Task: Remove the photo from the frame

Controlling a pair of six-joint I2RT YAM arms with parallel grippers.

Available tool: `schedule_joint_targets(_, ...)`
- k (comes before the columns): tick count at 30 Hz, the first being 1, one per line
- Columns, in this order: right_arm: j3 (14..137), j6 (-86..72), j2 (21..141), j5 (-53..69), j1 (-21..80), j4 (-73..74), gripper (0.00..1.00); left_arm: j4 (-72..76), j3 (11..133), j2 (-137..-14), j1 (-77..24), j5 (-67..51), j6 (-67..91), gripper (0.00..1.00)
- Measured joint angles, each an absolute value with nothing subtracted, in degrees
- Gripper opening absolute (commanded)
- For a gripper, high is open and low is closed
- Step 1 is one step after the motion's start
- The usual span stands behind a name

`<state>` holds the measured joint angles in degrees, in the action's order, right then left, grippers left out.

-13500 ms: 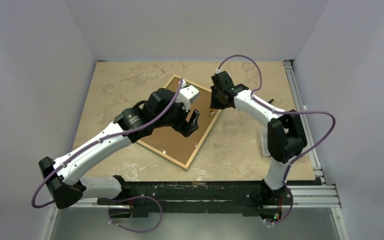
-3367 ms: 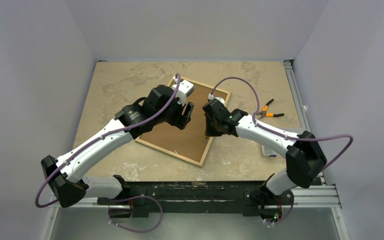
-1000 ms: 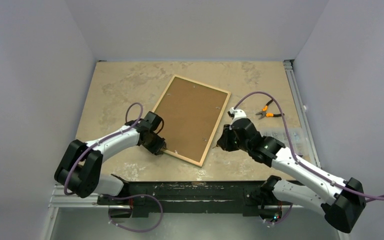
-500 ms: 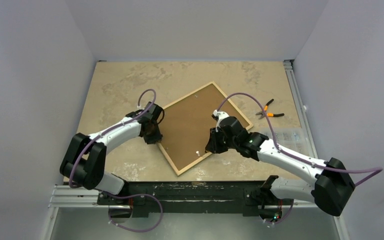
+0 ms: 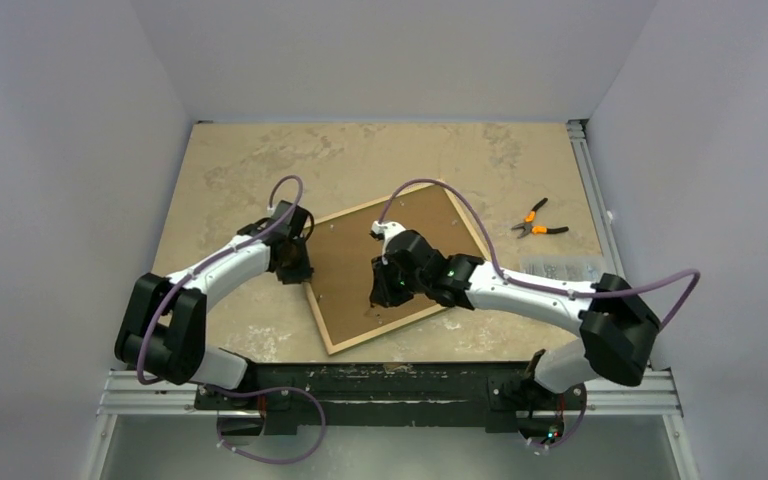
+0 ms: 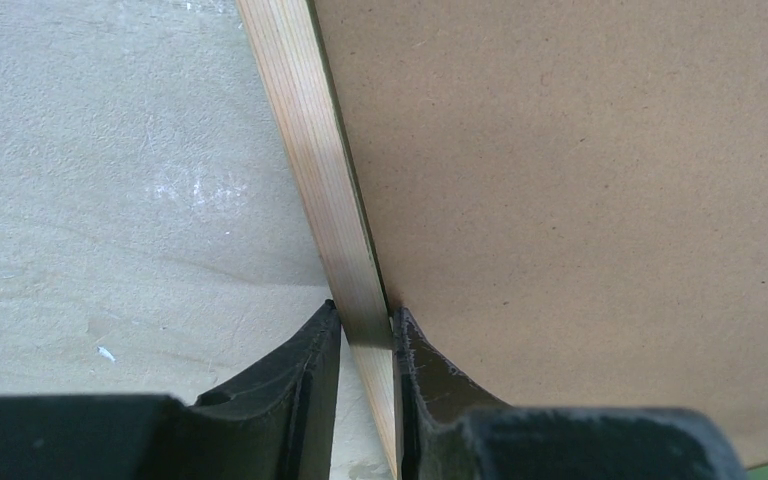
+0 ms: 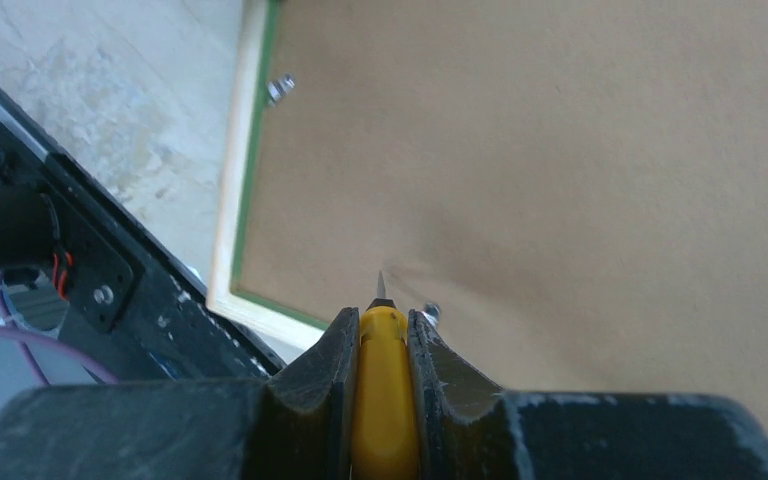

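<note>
The frame [image 5: 380,333] lies face down on the table, light wood edge up, turned at an angle. The photo shows only its brown fibreboard back [image 5: 425,225]. My left gripper [image 5: 297,270] is shut on the frame's left wooden rail [image 6: 310,150], one finger outside it and one on the fibreboard [image 6: 580,180]. My right gripper [image 5: 380,295] hovers over the board's near part, shut on a yellow-handled tool [image 7: 383,400]. Its thin metal tip points at the board beside a small metal tab [image 7: 430,313]. A second tab [image 7: 280,88] sits by the green inner border [image 7: 257,150].
Orange-handled pliers [image 5: 537,222] lie on the table to the right of the frame, and a clear plastic box [image 5: 563,267] sits nearer the right edge. The black base rail [image 5: 410,380] runs just below the frame's near corner. Grey walls close in three sides.
The frame has turned clockwise on the table. My left gripper came down and shut on its left rail. My right gripper moved left, onto the board's near part.
</note>
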<state>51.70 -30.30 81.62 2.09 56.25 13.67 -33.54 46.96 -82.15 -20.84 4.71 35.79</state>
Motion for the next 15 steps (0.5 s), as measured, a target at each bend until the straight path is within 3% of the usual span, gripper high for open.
schedule_joint_targets(3,56.4,-29.9,85.7,0.5,58.1,13.6,0.0,-33.1,46.2,-82.1,-20.3,4.0,37.0,0.51)
schedule_joint_targets(7,62.8,-28.9,90.5,-2.0,59.8,13.4,0.0,-33.5,45.2,-81.2,-19.7,2.2,38.5,0.71)
schedule_joint_targets(10,67.6,-27.9,93.8,-3.0,60.5,13.8,0.0,-34.5,45.1,-77.9,-18.3,0.8,38.9,0.78)
schedule_joint_targets(15,73.1,-26.5,97.6,-3.8,61.3,15.0,0.0,-37.1,46.5,-70.5,-9.9,-3.2,37.9,0.81)
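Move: The right gripper holds the orange screwdriver; the metal clip on the frame's left bar lies about 14 cm to its left, 4 cm ahead and 8 cm lower. The near bar's clip is almost beneath it, some 2 cm to the left, and the frame's near-left corner is roughly 12 cm left and 8 cm back. From the left gripper, already pinching the left bar, the left-bar clip is about 4 cm back and 3 cm right. Open the left gripper wide to let go of the frame's left bar, then lift it about 5 cm clear, swinging it a little to the left as it rises. Meanwhile carry the screwdriver in the right gripper about 9 cm left, slightly forward and up, above the backing towards the left-bar clip; keep the fingers shut on its handle. ##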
